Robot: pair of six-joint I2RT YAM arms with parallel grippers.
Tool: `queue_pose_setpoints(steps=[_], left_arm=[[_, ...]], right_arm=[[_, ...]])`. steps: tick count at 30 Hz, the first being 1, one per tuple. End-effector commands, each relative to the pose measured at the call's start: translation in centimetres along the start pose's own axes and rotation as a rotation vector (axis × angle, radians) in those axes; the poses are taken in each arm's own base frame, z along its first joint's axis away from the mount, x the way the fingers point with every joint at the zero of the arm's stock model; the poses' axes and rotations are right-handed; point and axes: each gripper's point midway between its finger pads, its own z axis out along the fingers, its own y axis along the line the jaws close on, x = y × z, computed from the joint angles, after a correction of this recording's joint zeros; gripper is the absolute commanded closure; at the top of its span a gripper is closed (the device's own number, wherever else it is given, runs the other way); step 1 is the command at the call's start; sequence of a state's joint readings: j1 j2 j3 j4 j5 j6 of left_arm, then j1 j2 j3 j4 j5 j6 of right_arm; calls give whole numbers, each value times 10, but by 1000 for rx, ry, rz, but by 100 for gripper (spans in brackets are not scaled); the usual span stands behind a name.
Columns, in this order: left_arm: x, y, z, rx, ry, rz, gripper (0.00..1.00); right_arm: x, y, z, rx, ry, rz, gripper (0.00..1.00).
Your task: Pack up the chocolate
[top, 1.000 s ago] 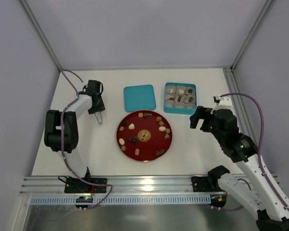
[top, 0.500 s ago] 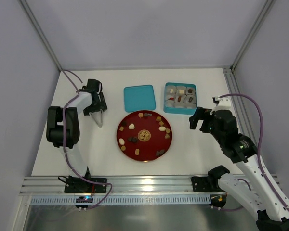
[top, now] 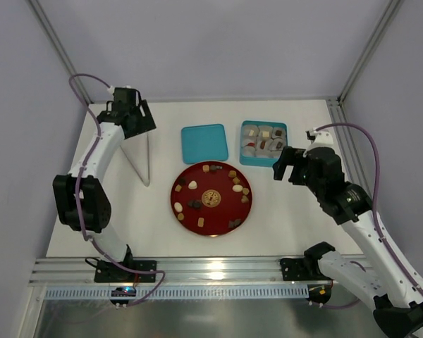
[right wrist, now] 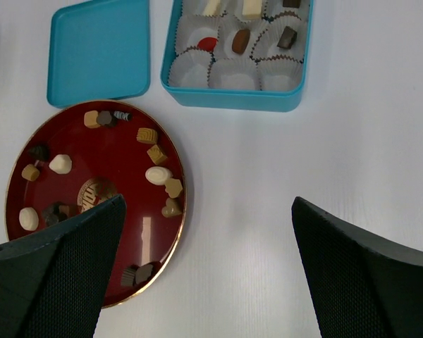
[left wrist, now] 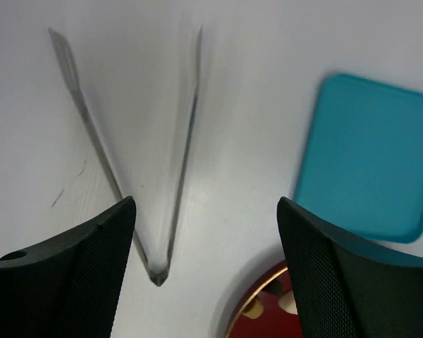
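Several pieces of chocolate [top: 192,185] lie round the red plate [top: 218,215], among them a cream oval [right wrist: 157,174]. More chocolate [right wrist: 241,41] sits in paper cups inside the teal box [top: 264,160]. Metal tongs [top: 147,158] lie spread in a V on the table left of the plate, seen close in the left wrist view [left wrist: 99,148]. My left gripper [top: 141,121] hangs open above the tongs' open ends, holding nothing [left wrist: 206,204]. My right gripper [top: 285,167] is open and empty over bare table, right of the plate [right wrist: 208,204].
The teal lid [top: 204,143] lies flat behind the plate, left of the box [right wrist: 236,98]. Frame posts and grey walls close in the back corners. A metal rail runs along the near edge by the arm bases.
My left gripper opened and let go of the tongs, then rose and drew back toward the far left. The tongs now lie spread on the table. The right arm shifted slightly.
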State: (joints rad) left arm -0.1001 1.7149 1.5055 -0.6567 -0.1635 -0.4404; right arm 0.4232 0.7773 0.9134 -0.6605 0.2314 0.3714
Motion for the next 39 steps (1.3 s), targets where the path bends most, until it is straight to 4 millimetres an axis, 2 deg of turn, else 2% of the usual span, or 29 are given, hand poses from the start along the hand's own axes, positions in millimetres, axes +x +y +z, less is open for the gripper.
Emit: queue_pose_setpoints(steps=[1,3,4,5,6,8,9,11,13,19,21,27,28,29,34,39], left_arm=[[-18,-60,-10,192,-41,3,22],[-12,-82,11,204,-12,44,27],[-10,-87,19,202,0,49,29],[-15,-95,23,210,-10,52,32],[-4,-100,40,201,24,69,33],[-9,-111,49,213,17,78,36],[0,-114,65,203,44,89,38],[-3,-119,76,197,38,104,41],[8,-120,91,194,76,116,43],[27,-124,110,214,133,127,50],[33,-130,112,243,150,128,51],[49,-131,125,243,182,130,51],[50,-130,126,242,185,132,51],[53,-130,127,241,192,132,52],[63,-133,138,250,216,137,55],[71,-135,142,254,230,147,62]], right_arm=[[-44,22,-5,-59,-78,46,0],[-48,30,4,-72,-61,61,0],[-57,35,4,-81,-73,70,0],[-56,37,12,-74,-55,69,0],[-59,39,15,-69,-49,72,0],[-70,44,18,-75,-62,77,0],[-67,45,28,-69,-41,72,0],[-69,50,36,-72,-32,69,0],[-64,53,49,-67,-3,56,0],[-59,62,86,-62,47,28,0],[-58,66,98,-69,57,24,0],[-54,80,143,-83,96,-11,0],[-61,86,146,-97,88,-14,0],[-55,89,157,-107,115,-18,0],[-57,104,179,-148,125,-18,2],[-47,115,208,-170,162,-26,3]])
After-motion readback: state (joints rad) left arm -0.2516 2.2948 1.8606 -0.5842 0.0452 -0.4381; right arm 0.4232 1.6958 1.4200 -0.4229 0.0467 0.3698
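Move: The blue lid lies flat roughly 7 cm ahead of my left hand, 22 cm to its right and 16 cm below, its near side edge only some 13 cm to the right. The just-released tongs lie nearly beneath that hand, about 4 cm to its left. From my right hand the lid is about 27 cm ahead, 25 cm left and 22 cm below; the chocolate box stands straight ahead at 27 cm, and the red plate's middle 22 cm left and 3 cm ahead. I lift my left hand briefly, then swing it right over the table and down onto the lid's left edge, about 13 cm across and 13 down with some forward reach, turning about 15 degrees clockwise, tipping down and half closing the fingers around the rim. My right hand, still wide open, hops up slightly, then reaches forward about 18 cm and left, sinking late, towards the gap between lid and box. ##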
